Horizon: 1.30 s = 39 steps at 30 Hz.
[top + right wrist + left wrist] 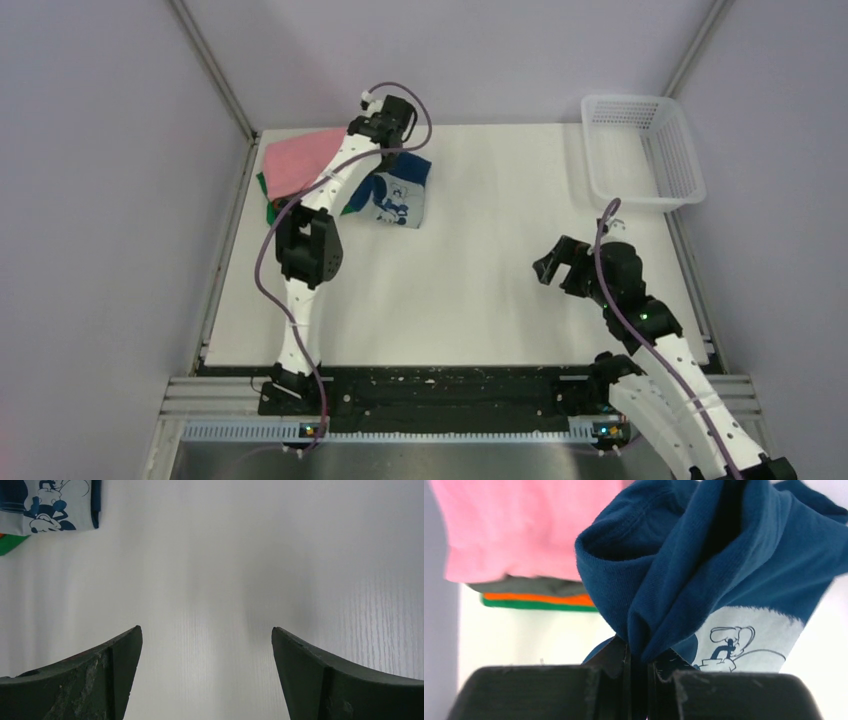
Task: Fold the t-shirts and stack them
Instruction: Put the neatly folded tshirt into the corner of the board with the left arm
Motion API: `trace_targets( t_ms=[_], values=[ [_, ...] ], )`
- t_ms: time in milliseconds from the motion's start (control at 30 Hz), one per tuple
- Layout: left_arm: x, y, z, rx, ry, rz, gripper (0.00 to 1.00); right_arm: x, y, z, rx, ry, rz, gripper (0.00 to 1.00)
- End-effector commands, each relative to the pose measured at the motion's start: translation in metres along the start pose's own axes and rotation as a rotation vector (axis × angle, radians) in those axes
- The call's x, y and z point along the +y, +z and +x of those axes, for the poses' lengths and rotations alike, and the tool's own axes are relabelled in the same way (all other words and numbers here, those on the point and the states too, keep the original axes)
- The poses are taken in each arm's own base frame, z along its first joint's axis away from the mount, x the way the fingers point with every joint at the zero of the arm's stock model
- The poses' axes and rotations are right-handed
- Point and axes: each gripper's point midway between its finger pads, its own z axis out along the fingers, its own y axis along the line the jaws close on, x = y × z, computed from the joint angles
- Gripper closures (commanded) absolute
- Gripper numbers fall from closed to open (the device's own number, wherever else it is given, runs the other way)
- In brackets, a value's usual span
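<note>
The folded navy t-shirt (398, 198) with its pale cartoon print hangs at the back left of the table, its lower end on the surface. My left gripper (392, 150) is shut on a bunched fold of the navy t-shirt (704, 565) and holds it up. Just left of it lies the stack: a pink t-shirt (298, 160) on top, with grey (524, 586), orange (539, 599) and green (539, 606) edges beneath. My right gripper (556, 268) is open and empty over bare table at the right; the navy shirt's print (45, 505) shows far off in its view.
A white mesh basket (642, 150) stands at the back right corner. Grey walls and metal rails close in the table on the left, right and back. The left arm (308, 245) reaches across the left side.
</note>
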Motion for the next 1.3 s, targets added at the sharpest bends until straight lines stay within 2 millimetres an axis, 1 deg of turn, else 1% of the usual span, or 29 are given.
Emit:
trace_targets(
  t_ms=[0,133,200,300,367,467,633,733,800,867,1033,1133,1267],
  values=[
    [0.044,-0.032,-0.068,-0.208,0.047,-0.098,1.00,-0.003,0.000,-0.020,-0.111,-0.016,0.011,0.01],
    [0.066,-0.056,-0.110,-0.348,0.044,-0.135,1.00,-0.006,0.006,-0.016,-0.073,-0.044,0.029,0.01],
    [0.077,-0.070,-0.128,-0.406,0.046,-0.142,1.00,-0.006,0.010,-0.014,-0.052,-0.054,0.033,0.01],
    [0.092,-0.083,-0.148,-0.465,0.037,-0.144,1.00,-0.006,0.015,-0.011,-0.037,-0.057,0.029,0.01],
    [0.101,-0.088,-0.159,-0.484,0.047,-0.140,1.00,-0.005,0.016,-0.012,-0.039,-0.057,0.024,0.01],
    [0.110,-0.092,-0.169,-0.500,0.036,-0.123,1.00,-0.004,0.016,-0.012,-0.043,-0.056,0.021,0.01],
    [0.120,-0.096,-0.185,-0.524,0.013,-0.098,1.00,-0.004,0.017,-0.013,-0.046,-0.052,0.018,0.01],
    [0.122,-0.098,-0.191,-0.538,0.002,-0.069,1.00,-0.002,0.019,-0.013,-0.040,-0.047,0.016,0.01],
    [0.124,-0.092,-0.192,-0.533,-0.010,-0.052,1.00,-0.002,0.020,-0.013,-0.033,-0.044,0.018,0.01],
    [0.129,-0.081,-0.189,-0.507,-0.025,-0.042,1.00,-0.002,0.022,-0.013,-0.030,-0.042,0.021,0.01],
    [0.140,-0.037,-0.170,-0.400,-0.071,-0.005,1.00,-0.004,0.024,-0.011,-0.014,-0.034,0.031,0.01],
    [0.154,-0.011,-0.161,-0.345,-0.107,0.003,1.00,-0.003,0.025,-0.011,-0.006,-0.031,0.036,0.01],
    [0.171,0.017,-0.151,-0.298,-0.112,-0.012,1.00,-0.003,0.026,-0.011,0.004,-0.025,0.042,0.01]
  ],
)
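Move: The left hand already pinches the blue t-shirt; the folded stack with the pink shirt on top lies about 14 cm to its left, 2 cm back and 9 cm below. The board's far left corner is some 25 cm left, 8 cm ahead and 12 cm down; the t-shirt's printed body hangs roughly 6 cm back, 5 cm right and 7 cm below. From the right hand the stack is about 50 cm left, 24 cm ahead, 9 cm lower. The left hand carries the still-pinched t-shirt up about 17 cm, left 16 over the stack, then starts sinking. ##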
